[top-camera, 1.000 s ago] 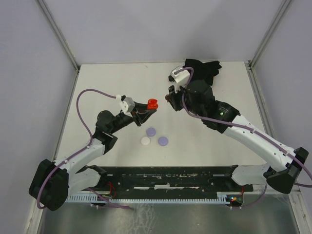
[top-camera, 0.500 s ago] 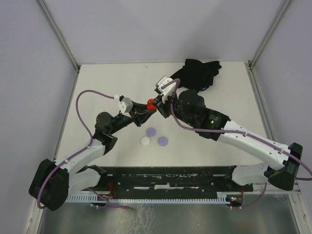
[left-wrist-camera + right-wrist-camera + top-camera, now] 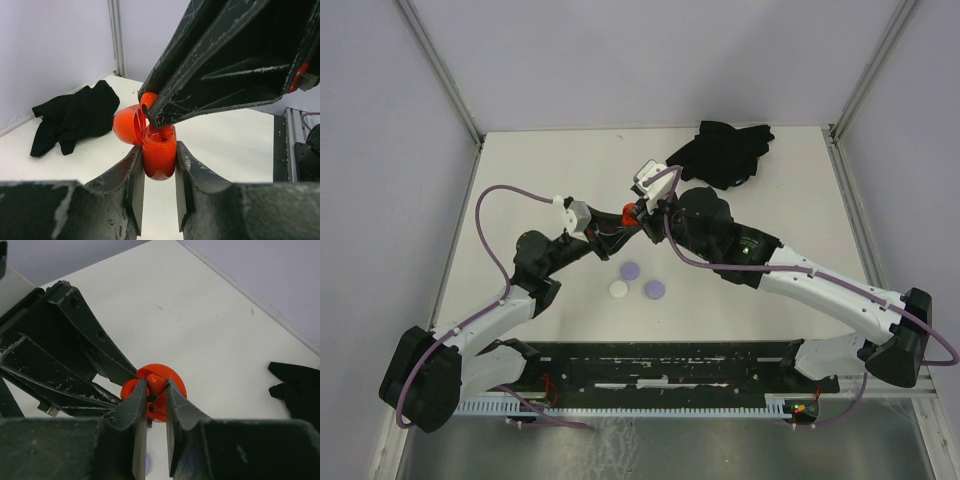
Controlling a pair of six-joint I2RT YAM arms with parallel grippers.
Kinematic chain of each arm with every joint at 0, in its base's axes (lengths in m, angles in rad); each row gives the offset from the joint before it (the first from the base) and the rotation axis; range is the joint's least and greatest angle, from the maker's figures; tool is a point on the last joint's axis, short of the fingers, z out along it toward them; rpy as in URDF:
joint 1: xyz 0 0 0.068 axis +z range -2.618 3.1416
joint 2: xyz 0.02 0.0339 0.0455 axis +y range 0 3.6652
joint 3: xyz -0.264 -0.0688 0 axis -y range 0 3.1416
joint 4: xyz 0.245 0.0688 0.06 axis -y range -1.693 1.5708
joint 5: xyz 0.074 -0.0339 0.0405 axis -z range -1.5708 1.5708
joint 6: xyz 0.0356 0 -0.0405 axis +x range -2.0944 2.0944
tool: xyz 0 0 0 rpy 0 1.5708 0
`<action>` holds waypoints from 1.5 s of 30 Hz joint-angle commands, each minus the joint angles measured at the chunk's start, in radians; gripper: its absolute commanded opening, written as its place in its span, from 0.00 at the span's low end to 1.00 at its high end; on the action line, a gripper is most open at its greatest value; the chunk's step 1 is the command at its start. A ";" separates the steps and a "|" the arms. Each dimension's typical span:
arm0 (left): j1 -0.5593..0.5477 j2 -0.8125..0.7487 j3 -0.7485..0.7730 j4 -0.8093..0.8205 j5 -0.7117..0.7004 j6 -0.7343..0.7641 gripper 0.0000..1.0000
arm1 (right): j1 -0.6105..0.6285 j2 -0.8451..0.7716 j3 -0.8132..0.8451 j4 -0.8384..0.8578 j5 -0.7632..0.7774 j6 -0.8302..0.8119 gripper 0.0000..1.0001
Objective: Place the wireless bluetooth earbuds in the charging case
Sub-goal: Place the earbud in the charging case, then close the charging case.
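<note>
My left gripper is shut on the base of the red charging case, whose lid hangs open to the left; the case shows in the top view above the table. My right gripper is shut on a red earbud and holds it right over the open case. The earbud's tip also shows in the left wrist view beside the right gripper's finger. The two grippers meet at the case.
Two lavender discs and a white disc lie on the table in front of the grippers. A black cloth lies at the back right, also in the left wrist view.
My right gripper has moved left from beside the case until its fingertips are over the open case. My left gripper has held the case nearly still.
</note>
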 commanded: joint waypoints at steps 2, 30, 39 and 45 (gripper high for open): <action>0.003 -0.017 0.002 0.069 0.004 -0.046 0.03 | 0.005 -0.014 -0.018 0.036 0.025 -0.014 0.09; 0.004 -0.004 0.005 0.053 -0.001 -0.048 0.03 | -0.132 -0.079 0.090 -0.097 -0.273 0.173 0.57; 0.004 0.020 0.023 0.079 0.096 -0.073 0.03 | -0.315 -0.036 0.169 -0.175 -0.626 0.240 0.78; 0.004 0.080 0.049 0.179 0.146 -0.152 0.03 | -0.355 0.031 0.220 -0.198 -0.790 0.245 0.88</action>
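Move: The open red charging case, still pinched in the left hand, is within about 1 cm of that hand's point, slightly ahead and to its right. From the right hand, which holds the red earbud at its slot, the case is about 2 cm straight below. Some 22 cm beneath the right hand are a front lavender case, 1 cm back and 2 cm left; a near lavender case, 6 cm back and 3 cm right; and a white case, 6 cm back and 4 cm left. The red earbud, still pinched in the right fingertips, is pushed down about 1 cm into the slot of the case that the left hand keeps holding. The right fingers then open wide and let go, and the right hand draws off up and to the right, some 5 cm up from its lowest point, turning about 25 degrees. Late on, the left hand eases a little back, right and down with the case. ##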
